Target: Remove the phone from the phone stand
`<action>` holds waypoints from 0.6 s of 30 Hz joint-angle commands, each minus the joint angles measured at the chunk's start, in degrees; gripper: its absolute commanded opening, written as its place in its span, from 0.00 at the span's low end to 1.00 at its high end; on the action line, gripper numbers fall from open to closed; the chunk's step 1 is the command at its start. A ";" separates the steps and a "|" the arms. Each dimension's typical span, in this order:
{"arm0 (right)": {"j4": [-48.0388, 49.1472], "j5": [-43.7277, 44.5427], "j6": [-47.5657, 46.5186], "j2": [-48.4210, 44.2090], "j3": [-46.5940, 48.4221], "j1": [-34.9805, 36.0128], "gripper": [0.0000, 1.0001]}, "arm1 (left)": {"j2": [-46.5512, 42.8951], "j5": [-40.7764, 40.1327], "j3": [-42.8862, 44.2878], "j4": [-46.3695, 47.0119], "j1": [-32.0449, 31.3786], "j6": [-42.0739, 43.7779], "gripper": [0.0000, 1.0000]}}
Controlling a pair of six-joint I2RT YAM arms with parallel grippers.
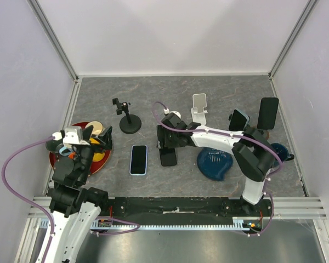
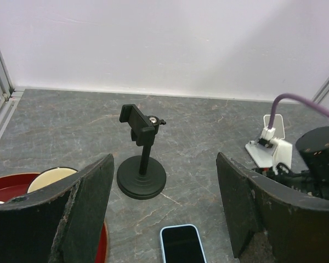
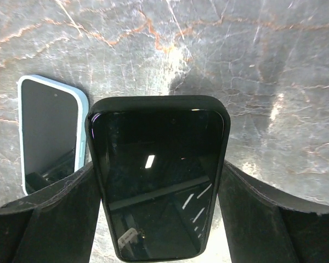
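Note:
A black phone (image 3: 156, 175) sits between my right gripper's (image 3: 156, 183) fingers, which press on both its long edges; it hangs just above the table. From above, the phone (image 1: 167, 156) and right gripper (image 1: 168, 146) are at mid-table, in front of the empty white phone stand (image 1: 199, 107). A light-blue phone (image 1: 139, 159) lies flat on the table just left of it. My left gripper (image 1: 100, 139) is open over the red plate's edge, holding nothing (image 2: 164, 213). An empty black stand (image 2: 142, 159) is ahead of it.
A red plate (image 1: 59, 160) with a cream bowl lies at the left. A blue dish (image 1: 215, 163) is under the right arm. Two more dark phones (image 1: 268, 112) stand propped at the back right, near a dark blue cup (image 1: 281, 151).

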 commanded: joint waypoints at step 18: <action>-0.70 4.09 7.69 12.78 10.66 8.90 0.61 | -1.98 -0.64 -0.27 2.23 -1.77 -0.83 0.81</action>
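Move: The right hand, holding the black phone about 5 cm above the table, takes it towards the blue-framed phone, which lies some 14 cm to its left and 4 cm back. The black holder stand is about 12 cm ahead and 18 cm left, the emptied white stand some 15 cm ahead and 16 cm right, and the blue pouch about 7 cm back and 24 cm right. For the idle left hand, the blue-framed phone is roughly 3 cm ahead, 7 cm right and 30 cm below. Keeping its pinch on the long sides of the black phone, the right hand first sinks about 3 cm towards the table, easing a little back and left. It then stops sinking and slides left, nearly level, towards the blue-framed phone, for about 7 cm of leftward travel in all and some 3 cm back, the wrist barely turning and the fingers staying as they are. ##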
